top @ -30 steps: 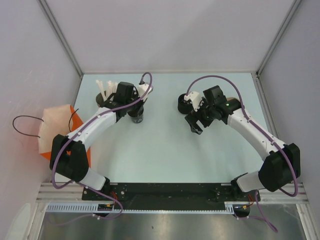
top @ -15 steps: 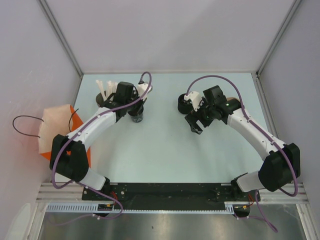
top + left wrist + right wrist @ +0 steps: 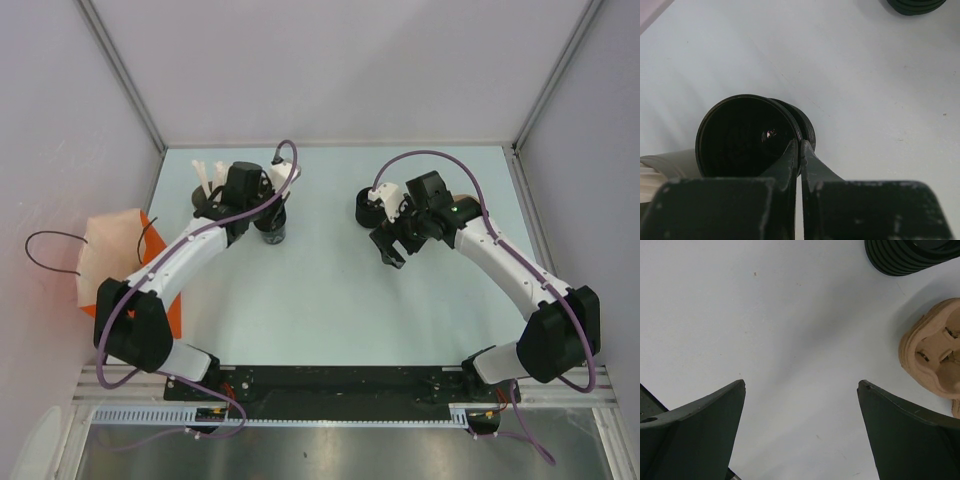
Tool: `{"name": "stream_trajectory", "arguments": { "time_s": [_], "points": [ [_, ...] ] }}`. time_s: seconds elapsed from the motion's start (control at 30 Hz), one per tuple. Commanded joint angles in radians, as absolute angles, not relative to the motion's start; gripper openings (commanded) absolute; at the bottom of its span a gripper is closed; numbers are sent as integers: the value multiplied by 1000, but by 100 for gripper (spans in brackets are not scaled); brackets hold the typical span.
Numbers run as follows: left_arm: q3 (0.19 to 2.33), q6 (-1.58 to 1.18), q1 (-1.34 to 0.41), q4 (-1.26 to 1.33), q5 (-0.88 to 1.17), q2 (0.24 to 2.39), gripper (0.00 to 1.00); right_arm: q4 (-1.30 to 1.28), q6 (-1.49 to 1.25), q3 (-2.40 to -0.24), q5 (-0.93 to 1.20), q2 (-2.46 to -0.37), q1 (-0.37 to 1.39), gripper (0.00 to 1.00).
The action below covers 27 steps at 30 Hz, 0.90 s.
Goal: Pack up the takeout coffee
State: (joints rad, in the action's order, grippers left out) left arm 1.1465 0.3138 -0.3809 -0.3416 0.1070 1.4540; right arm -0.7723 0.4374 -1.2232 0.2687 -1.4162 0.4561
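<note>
The takeout coffee, a black ridged cup with a black lid, stands at the back of the table, just left of the right wrist. It shows at the upper edge of the left wrist view and the right wrist view. My right gripper hangs open over bare table in front of it, holding nothing. My left gripper is shut on the rim of a lidless black cup, one finger inside and one outside.
A grey cup of white straws stands right beside the lidless cup. An orange-and-tan bag with a wire handle sits off the table's left edge. A tan moulded cup carrier lies right of the right gripper.
The left gripper has closed onto the lidless cup's rim and the left wrist has shifted slightly back and left. The right arm has not moved.
</note>
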Motion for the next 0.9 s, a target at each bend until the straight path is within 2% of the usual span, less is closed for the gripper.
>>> {"name": "stream_trajectory", "arguments": {
  "time_s": [0.0,0.17,0.47,0.6,0.87],
  "points": [
    [1149,299,-374,-298,101,1420,7,-749,423,-1221,256,-1424,453,100],
    [1152,302,-374,-302,110,1428,14,-749,423,-1221,258,-1424,451,100],
    [1158,305,-374,-313,109,1450,18,-749,423,-1220,256,-1427,453,100],
    [1163,307,-376,-321,110,1463,26,-747,425,-1220,258,-1425,452,100],
    [1173,308,-374,-336,115,1488,29,-752,425,-1221,258,-1427,451,100]
  ]
}}
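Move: My left fingers are nearly shut on the near-right rim of the top cup, which sits slightly proud. The cup stack's middle lies about 2 cm ahead, 3 cm left and 6 cm below that hand. The stirrer cup stands some 13 cm left and 2 cm ahead, the black lid stack roughly 17 cm right and 6 cm ahead, both lower. From my right hand the cup stack is about 22 cm left, 9 cm ahead and 5 cm below. I let go of the top cup's rim, opening my left fingers to a bit over a quarter of their range while the hand stays almost in place. Then I ease that hand down about 1 cm towards the stack without turning it, so that one fingertip is inside the cups and the other outside, with the rim between them. ##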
